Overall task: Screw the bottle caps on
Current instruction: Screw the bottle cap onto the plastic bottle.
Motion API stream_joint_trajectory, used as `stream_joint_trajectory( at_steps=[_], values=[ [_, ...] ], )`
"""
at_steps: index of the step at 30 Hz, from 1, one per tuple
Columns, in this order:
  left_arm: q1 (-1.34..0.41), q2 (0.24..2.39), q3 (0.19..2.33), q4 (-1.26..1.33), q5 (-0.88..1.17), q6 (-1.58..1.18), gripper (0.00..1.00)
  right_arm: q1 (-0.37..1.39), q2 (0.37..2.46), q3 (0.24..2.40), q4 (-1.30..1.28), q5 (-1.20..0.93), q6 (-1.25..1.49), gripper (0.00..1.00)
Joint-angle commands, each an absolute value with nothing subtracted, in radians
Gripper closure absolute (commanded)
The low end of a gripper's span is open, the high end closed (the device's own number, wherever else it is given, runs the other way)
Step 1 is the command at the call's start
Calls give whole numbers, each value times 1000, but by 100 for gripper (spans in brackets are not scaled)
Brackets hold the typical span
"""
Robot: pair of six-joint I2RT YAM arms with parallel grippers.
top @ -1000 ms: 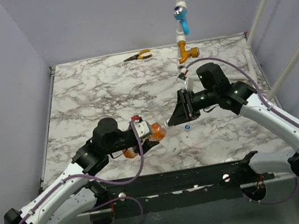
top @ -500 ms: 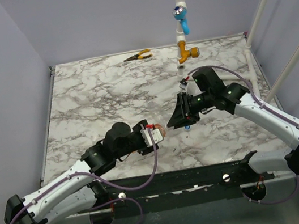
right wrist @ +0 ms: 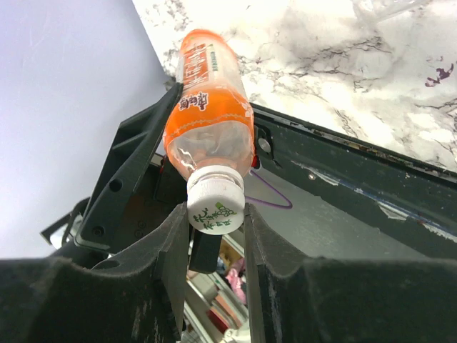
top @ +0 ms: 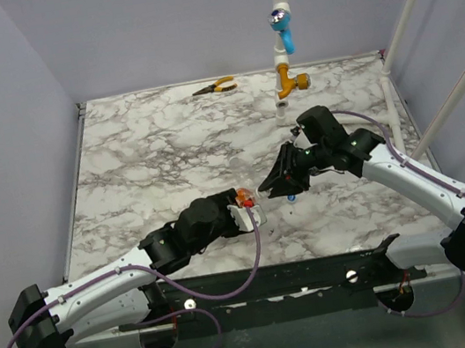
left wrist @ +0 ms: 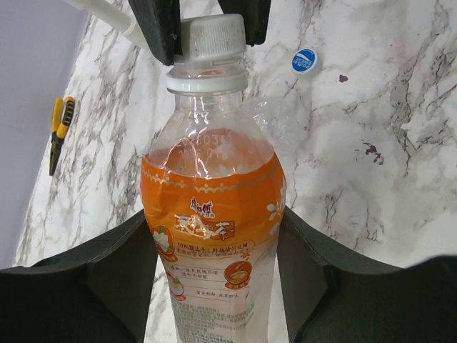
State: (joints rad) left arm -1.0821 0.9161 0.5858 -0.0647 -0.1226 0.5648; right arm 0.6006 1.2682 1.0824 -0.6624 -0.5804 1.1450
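Note:
The bottle [left wrist: 211, 200], clear with an orange label, is held tilted above the table, neck end up. My left gripper [left wrist: 214, 261] is shut on its body [top: 244, 197]. A whitish bottle cap [left wrist: 212, 37] sits on the bottle's neck. My right gripper [right wrist: 214, 214] is shut on this cap [right wrist: 216, 201], one finger on each side. The two grippers meet nose to nose [top: 262, 192] near the table's middle front. The blue bottle cap [left wrist: 304, 60] lies loose on the marble just beside the right gripper [top: 293, 197].
Orange-handled pliers [top: 214, 88] lie at the table's back edge. A white pipe with blue and orange valve handles [top: 283, 40] hangs over the back right. White rods [top: 428, 61] slant along the right side. A black rail [top: 320, 271] runs along the front edge.
My left arm has stretched forward and right, turning its wrist and tilting the bottle. The right gripper has shifted slightly left with the whitish cap.

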Motion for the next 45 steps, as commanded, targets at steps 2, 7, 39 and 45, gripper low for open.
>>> stream_joint_trajectory(
  at_steps=[2,7,39,45],
  values=[
    [-1127,918,606,204,-103,615,55,620,1308,1071,-695,-490,1238,81],
    [-1135,925,605,218,-118,618,55,620,1319,1111,-700,-470,1253,82],
    [-1136,905,512,533,-121,432,62,618,1367,1332,-779,-507,1039,83],
    [-1137,972,467,746,-119,442,63,618,1403,1410,-862,-495,994,83]
  ],
)
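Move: The left hand still grips the bottle body, with the white cap on its mouth roughly 5 cm to its right, 6 cm above and about 2 cm back. The right hand keeps that cap between its fingertips, the bottle neck about 2 cm to its left and 2 cm below. From the right hand, the blue cap lies some 8 cm right, 4 cm ahead and 19 cm below, and the clear cup about 17 cm ahead, 5 cm left, on the same tabletop. The right fingers keep pinching the white cap against the bottle mouth while the left hand keeps its hold on the body. After a small forward drift, both hands lift cap and bottle together, the right about 5 cm up and 3.5 cm forward, the left about 4 cm up and 2 cm forward; the left hand rolls its right side up nearly 20 degrees, the right turns only about 10. ##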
